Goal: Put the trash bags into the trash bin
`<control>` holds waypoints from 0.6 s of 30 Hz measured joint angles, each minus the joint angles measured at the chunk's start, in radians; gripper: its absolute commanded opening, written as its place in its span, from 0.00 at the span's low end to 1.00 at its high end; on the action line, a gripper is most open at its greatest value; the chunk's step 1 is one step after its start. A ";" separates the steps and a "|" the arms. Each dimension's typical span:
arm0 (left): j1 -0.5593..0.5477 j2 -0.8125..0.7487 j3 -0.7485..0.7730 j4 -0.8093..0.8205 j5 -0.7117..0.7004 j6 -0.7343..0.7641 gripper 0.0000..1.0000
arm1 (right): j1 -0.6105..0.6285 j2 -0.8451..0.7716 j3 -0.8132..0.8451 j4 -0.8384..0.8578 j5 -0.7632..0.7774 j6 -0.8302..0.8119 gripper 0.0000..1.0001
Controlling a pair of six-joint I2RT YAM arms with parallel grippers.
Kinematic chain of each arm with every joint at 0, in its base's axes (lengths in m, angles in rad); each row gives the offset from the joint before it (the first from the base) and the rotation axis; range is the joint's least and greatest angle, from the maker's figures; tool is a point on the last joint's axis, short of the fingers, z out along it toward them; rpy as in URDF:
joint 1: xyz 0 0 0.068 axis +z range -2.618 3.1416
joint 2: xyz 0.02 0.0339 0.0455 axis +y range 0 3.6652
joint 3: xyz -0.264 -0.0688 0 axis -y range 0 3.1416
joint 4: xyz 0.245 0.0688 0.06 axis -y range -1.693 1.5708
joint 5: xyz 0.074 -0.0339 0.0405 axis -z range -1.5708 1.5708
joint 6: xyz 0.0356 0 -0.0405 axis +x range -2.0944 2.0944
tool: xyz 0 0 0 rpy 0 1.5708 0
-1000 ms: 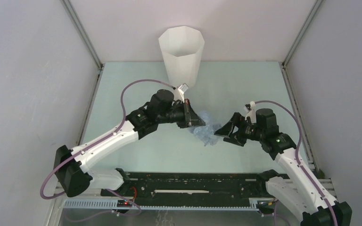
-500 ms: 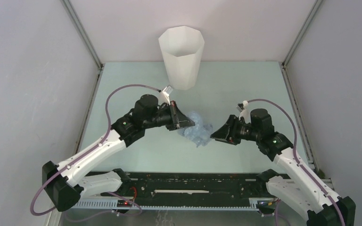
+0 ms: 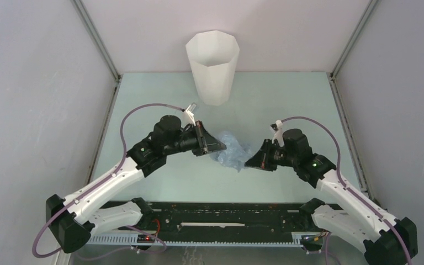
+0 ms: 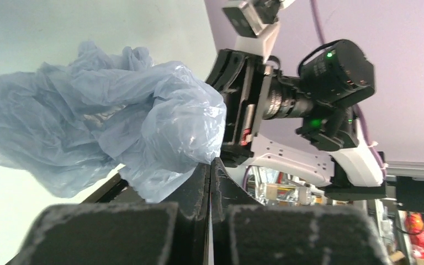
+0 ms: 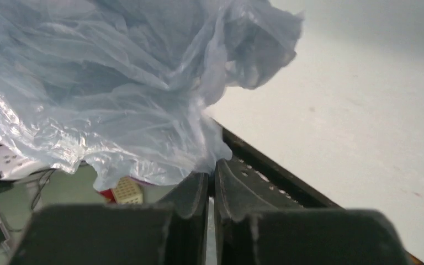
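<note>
The trash bag [image 3: 233, 152], a crumpled pale-blue film, hangs between my two grippers above the middle of the table. My left gripper [image 3: 221, 147] is shut on its left side; in the left wrist view the film [image 4: 116, 127] bunches out from the closed tips [image 4: 210, 163]. My right gripper [image 3: 248, 163] has its jaws pressed together on the bag's right edge, with film [image 5: 116, 94] pinched at the tips [image 5: 213, 174]. The white faceted trash bin [image 3: 213, 66] stands upright at the far edge, well behind both grippers.
A black rail [image 3: 226, 212] runs along the near edge between the arm bases. Grey walls with metal corner posts [image 3: 96, 41] close in the pale green table [image 3: 287, 99] on three sides. The right arm's wrist [image 4: 314, 88] fills the left wrist view's right half.
The right gripper went from wide open to closed on the bag's right edge. Both arms and the bag shifted left and slightly nearer; the left gripper stayed shut.
</note>
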 measured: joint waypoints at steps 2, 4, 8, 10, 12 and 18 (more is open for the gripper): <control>0.003 -0.013 0.002 -0.039 -0.022 0.020 0.07 | -0.017 -0.027 0.001 -0.048 0.035 -0.023 0.00; 0.004 -0.030 0.002 -0.105 -0.068 0.049 0.14 | -0.043 -0.083 0.002 -0.113 0.072 -0.053 0.00; 0.013 -0.058 -0.001 -0.248 -0.164 0.095 0.19 | -0.072 -0.176 0.003 -0.202 0.106 -0.116 0.00; 0.018 -0.067 -0.016 -0.264 -0.169 0.101 0.26 | -0.066 -0.175 0.024 -0.247 0.115 -0.152 0.00; 0.018 -0.072 -0.041 -0.273 -0.163 0.110 0.46 | -0.044 -0.151 0.067 -0.293 0.130 -0.188 0.00; 0.015 -0.095 -0.063 -0.267 -0.108 0.137 0.85 | -0.003 -0.058 0.224 -0.378 0.134 -0.266 0.00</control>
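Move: The trash bag hangs stretched between both grippers: its middle lies about 4 cm to the right of the left hand, 1 cm farther out and 6 cm below, and some 4 cm to the left of the right hand, 2 cm farther out and 3 cm above. The trash bin stands roughly 28 cm ahead of the left hand and 3 cm to its left, its middle about 12 cm below that hand. The trash bag is handed over: the right fingers, already around its right-hand edge, close fully on it and draw it about 5 cm to the right, then lift it some 3 cm. The left hand goes down and left, roughly 7 and 5 cm, its wrist rolling about 15 degrees, and opens wide, letting go of its end. ##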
